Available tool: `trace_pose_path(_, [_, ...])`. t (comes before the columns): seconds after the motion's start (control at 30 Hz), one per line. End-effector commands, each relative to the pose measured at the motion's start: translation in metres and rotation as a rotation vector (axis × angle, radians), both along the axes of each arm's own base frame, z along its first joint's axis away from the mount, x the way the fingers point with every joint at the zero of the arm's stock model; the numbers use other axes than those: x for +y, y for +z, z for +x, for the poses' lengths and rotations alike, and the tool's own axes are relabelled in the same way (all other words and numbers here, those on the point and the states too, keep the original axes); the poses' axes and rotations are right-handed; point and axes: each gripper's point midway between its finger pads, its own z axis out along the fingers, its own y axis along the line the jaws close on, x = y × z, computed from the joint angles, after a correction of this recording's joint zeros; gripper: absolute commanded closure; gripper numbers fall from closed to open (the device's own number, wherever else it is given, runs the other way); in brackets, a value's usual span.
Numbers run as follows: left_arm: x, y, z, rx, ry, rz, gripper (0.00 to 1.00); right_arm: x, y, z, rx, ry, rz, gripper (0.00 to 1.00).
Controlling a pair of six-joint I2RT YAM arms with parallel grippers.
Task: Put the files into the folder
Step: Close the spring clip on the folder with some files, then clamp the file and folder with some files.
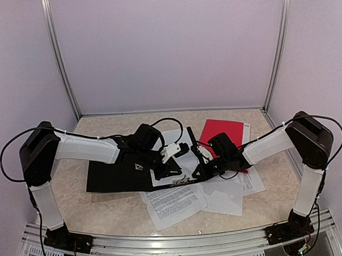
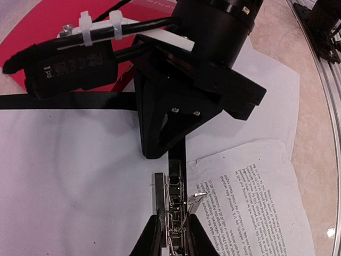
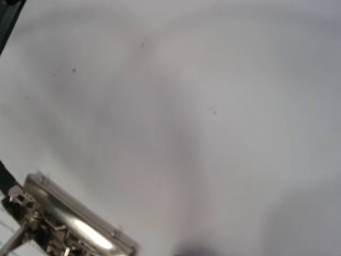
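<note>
The black folder (image 1: 113, 176) lies open in the middle of the table. A blank white sheet (image 2: 69, 181) rests inside it beside the metal clip (image 2: 176, 202). My left gripper (image 2: 175, 232) has its fingers slightly apart above that clip. My right gripper (image 1: 204, 163) comes in from the right, shut, its tip (image 2: 157, 152) pressing down on the blank sheet (image 3: 202, 106) just beyond the clip (image 3: 74, 224). Its own fingers do not show in the right wrist view. Printed files (image 1: 174, 204) lie loose just outside the folder, one right next to the clip (image 2: 250, 208).
A red cover (image 1: 222, 128) lies at the back right, under the sheets' far edge. More loose sheets (image 1: 242, 187) spread at the front right. Pale walls and an aluminium frame (image 1: 60, 59) close the table on three sides; a rail (image 1: 176, 241) runs along the near edge.
</note>
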Motion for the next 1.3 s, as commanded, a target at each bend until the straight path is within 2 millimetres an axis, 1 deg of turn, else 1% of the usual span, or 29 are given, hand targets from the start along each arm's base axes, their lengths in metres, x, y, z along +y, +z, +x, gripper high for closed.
trace_pose_path(0.0, [-0.004,-0.019,-0.009,0.050,-0.024,0.036,0.83,-0.012,-0.020,-0.008,0.047,-0.012,-0.056,1.00])
trace_pose_path(0.1, [-0.001,-0.017,-0.011,0.044,-0.014,0.016,0.75,-0.009,-0.009,-0.005,0.027,-0.007,-0.036,0.99])
trace_pose_path(0.2, [0.003,-0.004,-0.013,0.013,-0.008,-0.024,0.65,-0.007,-0.002,-0.003,0.009,-0.004,-0.031,0.99])
trace_pose_path(0.3, [0.011,0.003,-0.014,0.002,0.006,-0.031,0.56,-0.006,0.000,-0.001,0.006,-0.003,-0.031,0.99])
trace_pose_path(0.4, [0.025,-0.001,-0.012,0.011,0.033,-0.017,0.51,-0.006,-0.003,-0.001,0.013,-0.002,-0.035,0.98])
trace_pose_path(0.5, [0.039,-0.010,-0.020,0.051,0.005,-0.022,0.44,-0.006,-0.005,-0.002,0.019,0.000,-0.036,0.99])
trace_pose_path(0.6, [0.042,-0.014,-0.018,0.036,-0.017,-0.048,0.39,-0.006,-0.008,-0.003,0.024,0.000,-0.039,0.99])
trace_pose_path(0.7, [0.041,-0.018,-0.012,0.035,-0.033,-0.053,0.37,-0.005,-0.008,-0.003,0.027,0.001,-0.035,0.99])
trace_pose_path(0.83, [0.034,-0.029,-0.007,0.030,-0.072,-0.046,0.36,-0.004,-0.008,-0.002,0.027,0.001,-0.034,0.99])
trace_pose_path(0.9, [0.029,-0.032,-0.004,0.018,-0.088,-0.044,0.36,-0.004,-0.008,-0.002,0.028,0.002,-0.035,0.99])
trace_pose_path(0.93, [0.028,-0.038,-0.003,0.028,-0.096,-0.034,0.36,-0.004,-0.008,-0.002,0.028,0.002,-0.036,0.99])
trace_pose_path(1.07, [0.024,-0.050,0.001,0.016,-0.114,-0.025,0.36,-0.005,-0.008,-0.002,0.026,0.002,-0.037,0.99])
trace_pose_path(1.17, [0.021,-0.055,0.005,0.001,-0.112,-0.028,0.37,-0.004,-0.008,-0.003,0.031,0.004,-0.034,0.99])
trace_pose_path(1.27, [0.021,-0.061,0.004,-0.001,-0.111,-0.026,0.39,-0.004,-0.009,-0.003,0.032,0.006,-0.034,0.99])
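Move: About 7 cm below the left hand and roughly 1 cm to its right sits the spring clip, lever still raised; from the right hand it is some 5 cm left, 2 cm back and 1 cm lower. The white sheet's middle lies about 15 cm ahead of the left hand and 3 cm left. From that hand, the printed page is some 13 cm back and 2 cm left, and the folder cover roughly 10 cm ahead and 22 cm left. Dipping about 2 cm towards the spring clip and easing back, the left hand then swings some 5 cm left as its nearly shut fingers spread wide, before sinking again and edging right to bring the open fingers low beside the clip's left end, lever ahead between them. The right hand stays put, closed fingertips at the clip's right end. ##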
